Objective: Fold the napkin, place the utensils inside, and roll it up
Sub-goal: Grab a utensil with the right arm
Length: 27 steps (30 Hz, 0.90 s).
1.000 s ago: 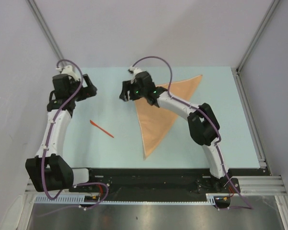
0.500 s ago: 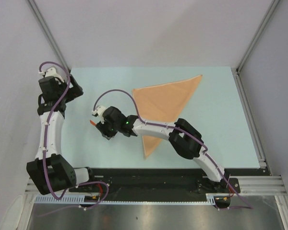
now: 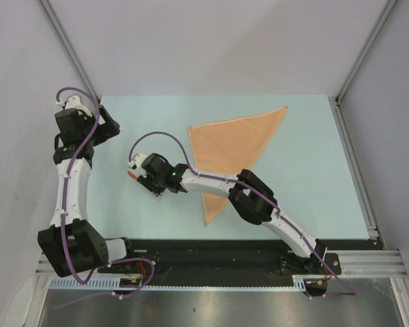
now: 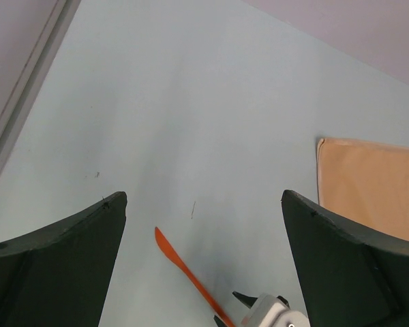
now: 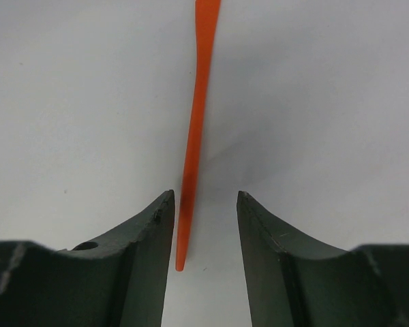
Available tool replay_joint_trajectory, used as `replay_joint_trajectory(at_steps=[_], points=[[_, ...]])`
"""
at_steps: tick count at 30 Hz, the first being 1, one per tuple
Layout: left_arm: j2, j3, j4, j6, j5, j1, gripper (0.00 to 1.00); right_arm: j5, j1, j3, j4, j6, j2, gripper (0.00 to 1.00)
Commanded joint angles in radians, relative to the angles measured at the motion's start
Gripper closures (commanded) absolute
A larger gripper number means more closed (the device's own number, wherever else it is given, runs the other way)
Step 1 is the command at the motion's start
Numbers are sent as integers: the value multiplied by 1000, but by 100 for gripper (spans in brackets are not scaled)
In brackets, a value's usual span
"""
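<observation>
The peach-orange napkin (image 3: 235,144) lies folded into a triangle on the table, its narrow tip pointing to the near edge; its corner also shows in the left wrist view (image 4: 371,187). The orange-red utensil (image 5: 196,129) lies flat on the table. My right gripper (image 5: 203,199) is open and low over it, with the handle end between the jaws, close to the left finger. In the top view this gripper (image 3: 155,190) covers most of the utensil (image 3: 131,174). My left gripper (image 3: 111,129) is open and empty at the far left, above the table, and sees the utensil (image 4: 180,264).
The pale blue table (image 3: 293,197) is bounded by metal frame rails at the left and right and a black base strip at the near edge. The right arm's forearm lies across the napkin's lower part.
My right gripper left the napkin's left corner and swung down-left to straddle the utensil's handle. My left gripper drew back to the far left and has held still since.
</observation>
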Motion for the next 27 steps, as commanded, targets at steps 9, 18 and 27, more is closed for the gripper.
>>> replay_joint_trajectory(at_steps=[9,18,27], points=[[-20,-2,35,-21,46,10,0,6,26,54,-28,-36,29,58],[-21,-2,36,-20,52,10,0,14,32,90,-74,-65,65,92],[-24,-2,36,-23,51,10,0,132,-22,-82,-77,152,-125,100]])
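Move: The orange utensil slants forward-left just under the open right fingers; its middle is about 2 cm ahead, 5 cm left and 1 cm below the hand point, and its rear end lies just behind the tips. The folded napkin's middle is some 15 cm ahead and 26 cm to the right of the right hand. From the left hand, the utensil's middle lies roughly 8 cm back, 10 cm right and 22 cm below. The orange utensil, near its rear right end, is pinched between the right fingertips: the right hand slides about 1 cm back and 1 cm left to straddle the shaft, sinks under 1 cm, then shuts its half-open fingers on it. Once shut, it eases slightly back to the right, turning a few degrees clockwise. ##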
